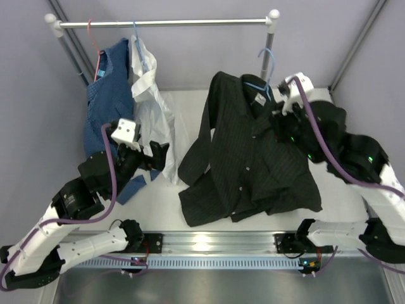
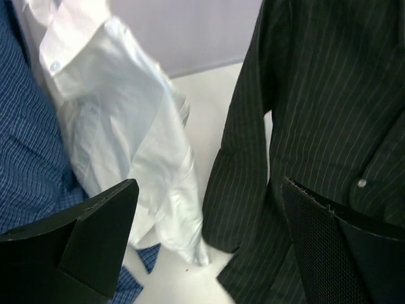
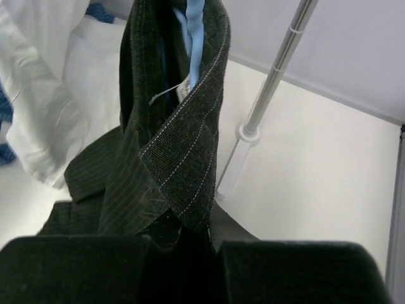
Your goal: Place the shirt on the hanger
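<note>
The black pinstriped shirt (image 1: 253, 164) hangs by its collar at the right, and its lower half spreads over the white table (image 1: 190, 104). The light-blue hanger (image 1: 269, 63) sticks its hook up out of the collar, below the rail. In the right wrist view the hanger (image 3: 193, 38) runs inside the folded collar of the shirt (image 3: 183, 145). My right gripper (image 1: 283, 107) (image 3: 199, 244) is shut on the collar's lower end. My left gripper (image 1: 159, 155) (image 2: 212, 247) stands open with nothing between its fingers (image 2: 95, 234), just left of the shirt's (image 2: 316, 114) hanging sleeve.
A clothes rail (image 1: 171, 23) spans the back, with its right post (image 3: 278, 69) beside the collar. On it hang a blue patterned garment (image 1: 107, 107) (image 2: 25, 145) on an orange-red hanger (image 1: 95, 44) and a white shirt (image 1: 149, 101) (image 2: 120, 126), close to my left gripper.
</note>
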`<state>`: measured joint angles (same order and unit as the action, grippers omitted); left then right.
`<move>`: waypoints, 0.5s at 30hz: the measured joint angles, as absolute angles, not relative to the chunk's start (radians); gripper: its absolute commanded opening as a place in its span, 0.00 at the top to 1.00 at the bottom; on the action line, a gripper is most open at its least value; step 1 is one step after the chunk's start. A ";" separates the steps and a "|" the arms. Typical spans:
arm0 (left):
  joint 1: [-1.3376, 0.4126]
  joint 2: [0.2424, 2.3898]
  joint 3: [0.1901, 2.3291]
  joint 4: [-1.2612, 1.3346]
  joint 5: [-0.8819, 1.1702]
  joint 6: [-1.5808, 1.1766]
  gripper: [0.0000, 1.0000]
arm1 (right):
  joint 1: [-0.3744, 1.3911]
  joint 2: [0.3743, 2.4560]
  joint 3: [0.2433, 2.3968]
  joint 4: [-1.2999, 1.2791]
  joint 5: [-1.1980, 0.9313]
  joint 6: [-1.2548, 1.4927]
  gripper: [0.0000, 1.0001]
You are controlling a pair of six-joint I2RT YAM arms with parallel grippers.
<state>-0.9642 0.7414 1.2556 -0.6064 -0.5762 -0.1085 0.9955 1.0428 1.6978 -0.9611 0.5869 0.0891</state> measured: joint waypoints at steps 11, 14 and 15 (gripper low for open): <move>-0.889 0.432 0.893 -0.529 -0.437 -0.041 0.02 | 0.718 1.575 2.106 -0.896 0.403 0.159 1.00; -0.778 0.432 0.883 -0.496 -0.332 -0.047 0.02 | 0.699 1.707 2.270 -0.891 0.408 0.194 1.00; -0.736 0.432 0.879 -0.489 -0.299 -0.051 0.02 | 0.695 1.734 2.304 -0.881 0.411 0.203 1.00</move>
<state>-0.7361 0.4320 0.8787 -0.4892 -0.2989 -0.0505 0.6949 1.7344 2.3039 -0.8806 0.4110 0.2028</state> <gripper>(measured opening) 0.980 0.023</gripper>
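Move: The free stretch of rail that the right hand is carrying the hangered dark shirt towards lies about 23 cm ahead of it, 10 cm to its left and 9 cm above. The rail's right end stands 23 cm ahead, practically straight on, at the same height. The hanging white shirt is some 17 cm ahead, 35 cm left and 15 cm below. From the left hand, that stretch of rail is about 24 cm ahead, 22 cm right and 12 cm above. Forward and nearly level, the right hand sweeps some 17 cm towards the rail, edging about 9 cm left, and turns roughly 10 degrees clockwise with its left side rising a little. Its shut fingers keep their pinch on the dark shirt's cloth beside the hanger. The empty left hand, still wide open, sinks about 7 cm and drifts slightly left. ##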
